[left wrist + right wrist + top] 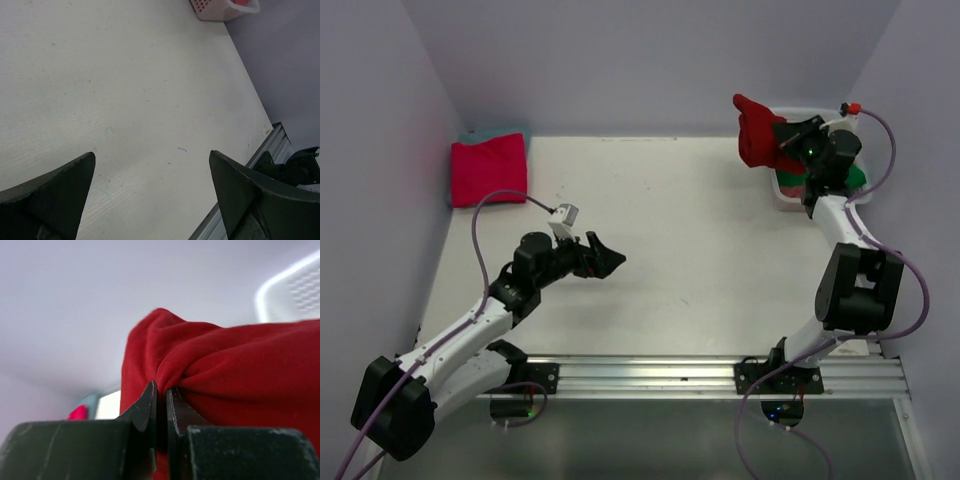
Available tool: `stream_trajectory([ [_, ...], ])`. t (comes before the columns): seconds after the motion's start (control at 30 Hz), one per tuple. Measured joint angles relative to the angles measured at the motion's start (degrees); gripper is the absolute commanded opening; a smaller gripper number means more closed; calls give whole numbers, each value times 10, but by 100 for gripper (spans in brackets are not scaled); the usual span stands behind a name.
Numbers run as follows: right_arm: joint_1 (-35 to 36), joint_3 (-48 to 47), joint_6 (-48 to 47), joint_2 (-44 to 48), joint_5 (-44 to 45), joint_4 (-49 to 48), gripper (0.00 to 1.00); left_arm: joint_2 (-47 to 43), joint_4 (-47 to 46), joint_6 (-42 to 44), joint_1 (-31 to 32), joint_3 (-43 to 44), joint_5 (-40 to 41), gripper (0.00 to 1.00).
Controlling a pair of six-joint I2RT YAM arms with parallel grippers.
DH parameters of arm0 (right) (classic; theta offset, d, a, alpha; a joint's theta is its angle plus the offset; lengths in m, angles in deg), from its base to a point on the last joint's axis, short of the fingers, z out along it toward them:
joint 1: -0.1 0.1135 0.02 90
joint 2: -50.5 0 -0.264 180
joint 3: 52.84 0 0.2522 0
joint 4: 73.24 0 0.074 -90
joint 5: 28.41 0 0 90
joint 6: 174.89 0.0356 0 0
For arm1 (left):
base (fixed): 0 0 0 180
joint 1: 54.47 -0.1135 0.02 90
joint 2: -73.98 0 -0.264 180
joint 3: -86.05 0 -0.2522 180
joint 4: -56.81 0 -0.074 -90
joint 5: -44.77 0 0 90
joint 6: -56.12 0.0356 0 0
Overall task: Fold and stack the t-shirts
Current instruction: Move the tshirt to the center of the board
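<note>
My right gripper (782, 140) is shut on a dark red t-shirt (754, 130), which hangs bunched in the air beside the white basket (782, 196) at the back right. In the right wrist view a fold of that dark red t-shirt (225, 370) is pinched between the closed fingers (145, 407). Green cloth (855, 178) and more red cloth lie in the basket. A folded magenta-pink t-shirt (488, 170) lies on a teal one (492, 133) at the back left corner. My left gripper (608, 257) hovers open over the bare table, left of centre, holding nothing.
Grey walls close the table on the left, back and right. A metal rail (720, 372) runs along the near edge, carrying both arm bases. In the left wrist view the basket (220, 9) shows at the top, and the table edge (265, 145) at the right.
</note>
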Motion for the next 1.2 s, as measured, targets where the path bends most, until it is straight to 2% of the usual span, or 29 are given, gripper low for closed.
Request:
stream_trajectory([
  [0.13, 32, 12, 26, 31, -78, -37, 0, -9, 0, 0, 0, -1, 7, 100],
  [0.27, 113, 22, 37, 47, -162, -61, 0, -19, 2, 0, 0, -1, 25, 100],
  [0.43, 262, 36, -35, 62, -210, 35, 0, -73, 18, 1, 0, -1, 75, 100],
  [0.53, 336, 81, -69, 81, -227, 84, 0, -122, 35, 1, 0, -1, 110, 100],
  [0.7, 376, 151, -85, 91, -254, 125, 0, -170, 57, 1, 0, 1, 158, 100],
  [0.97, 467, 166, -108, 19, -253, 146, 0, -152, 75, 0, 0, 2, 174, 100],
  [1.2, 474, 179, -108, -15, -256, 136, 0, -131, 74, 0, 0, 2, 172, 100],
])
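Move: The red t-shirt already hangs in the right gripper; its place, the board's centre, lies about 36 cm to that hand's left, 27 cm back and some 29 cm below. The basket it came from is beneath, roughly 12 cm right, 3 cm ahead and 24 cm down. The open left gripper waits about 43 cm left, 28 cm back and 13 cm lower; from it the board's centre is some 7 cm right, 1 cm ahead and 16 cm below. The red t-shirt, still pinched, is swept left and back from over the basket to the board's centre by the right hand, about 37 cm left and 29 cm back, rising slightly, then sinking well below its start, turning some 75 degrees counter-clockwise and tipping down. The open left hand shifts left, turning slightly counter-clockwise; it rises, then partly sinks back. ##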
